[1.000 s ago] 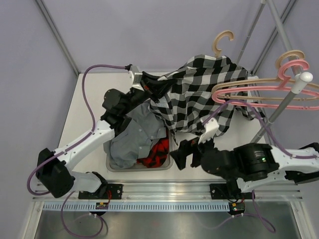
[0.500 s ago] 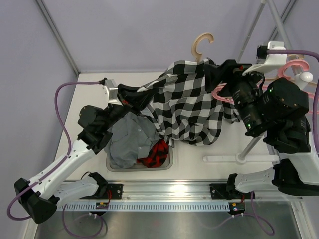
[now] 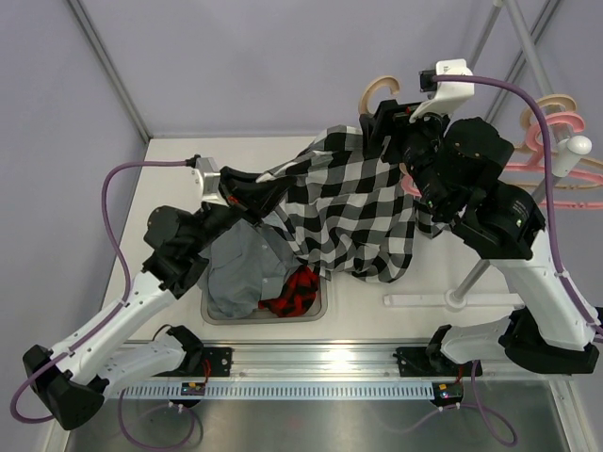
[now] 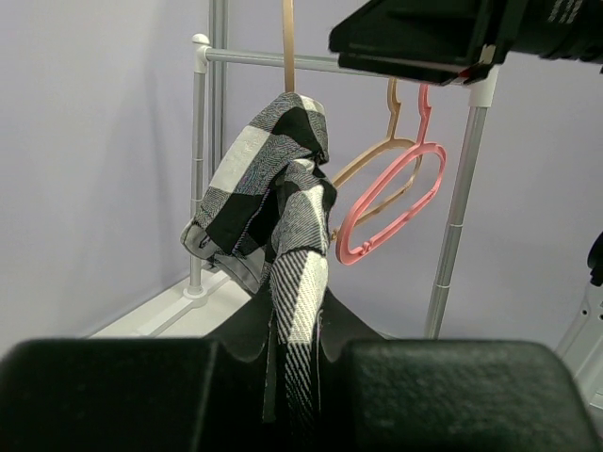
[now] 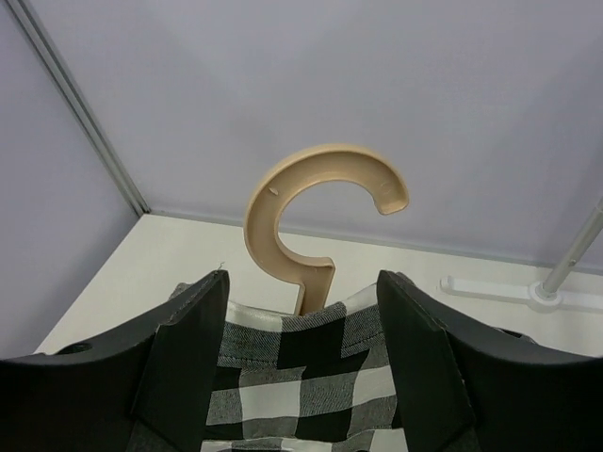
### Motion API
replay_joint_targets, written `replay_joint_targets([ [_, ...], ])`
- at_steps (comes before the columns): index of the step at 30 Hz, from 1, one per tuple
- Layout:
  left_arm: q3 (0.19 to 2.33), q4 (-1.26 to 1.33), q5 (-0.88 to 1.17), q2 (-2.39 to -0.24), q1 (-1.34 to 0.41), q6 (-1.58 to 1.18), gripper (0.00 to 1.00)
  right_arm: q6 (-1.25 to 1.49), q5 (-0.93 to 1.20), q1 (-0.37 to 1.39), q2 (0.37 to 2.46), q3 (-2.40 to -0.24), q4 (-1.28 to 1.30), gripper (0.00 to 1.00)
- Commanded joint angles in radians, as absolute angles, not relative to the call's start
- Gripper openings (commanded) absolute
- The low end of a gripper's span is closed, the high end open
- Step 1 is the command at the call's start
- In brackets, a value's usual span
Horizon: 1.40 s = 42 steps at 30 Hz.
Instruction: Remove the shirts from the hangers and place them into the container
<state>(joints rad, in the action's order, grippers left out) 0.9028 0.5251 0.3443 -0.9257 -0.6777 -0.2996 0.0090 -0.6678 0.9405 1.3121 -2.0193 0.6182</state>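
Observation:
The black-and-white checked shirt (image 3: 358,212) hangs stretched between both arms, still on a tan hanger whose hook (image 3: 380,92) sticks out above its collar. My left gripper (image 3: 240,193) is shut on one end of this shirt; the cloth (image 4: 300,282) is pinched between its fingers. My right gripper (image 3: 388,127) is open, its fingers (image 5: 188,363) standing on either side of the collar (image 5: 311,377) just below the hook (image 5: 311,202). The container (image 3: 215,315) holds a grey shirt (image 3: 240,268) and a red-and-black one (image 3: 297,287).
A pink hanger (image 3: 556,132) and another tan hanger (image 3: 551,102) hang on the grey rack (image 3: 542,184) at the right. The rack's foot (image 3: 452,300) lies on the table right of the container. In the left wrist view, the pink hanger (image 4: 396,202) hangs behind the shirt.
My right arm rose from well above the table beside the container up to the hanger's hook, and its jaws narrowed. The shirt and hanger shifted left. My left arm kept its grip.

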Motion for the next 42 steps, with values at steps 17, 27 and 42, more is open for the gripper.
replay_joint_targets([
  [17, 0.91, 0.637, 0.379, -0.907, -0.678, -0.339, 0.0, 0.048, -0.453, 0.861, 1.385, -2.058, 0.594, 0.61],
  [27, 0.945, 0.453, 0.38, -0.876, -0.689, -0.302, 0.0, 0.035, -0.527, 0.842, 1.436, -2.177, 0.684, 0.0],
  [42, 0.928, 0.068, 0.207, -0.833, -0.778, -0.285, 0.35, 0.023, -0.551, 0.844, 1.305, -2.155, 0.729, 0.0],
])
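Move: The wooden hanger's hook, with the checkered shirt still hanging on it, is about 5 cm ahead of the right hand, 3 cm to its left and 1 cm below. The shirt's middle is some 14 cm back, 6 left and 15 below that hand; the empty hangers are roughly 35 cm right and 5 back, 5 lower. The left hand, already gripping the shirt, has the shirt's middle about 17 cm right, 4 back and 6 below, with the hook 11 ahead, 22 right, 9 above. Right hand goes 5 cm forward-left, closes on the hanger hook, returns rightward; left sinks 5 cm, loosening its grip. ##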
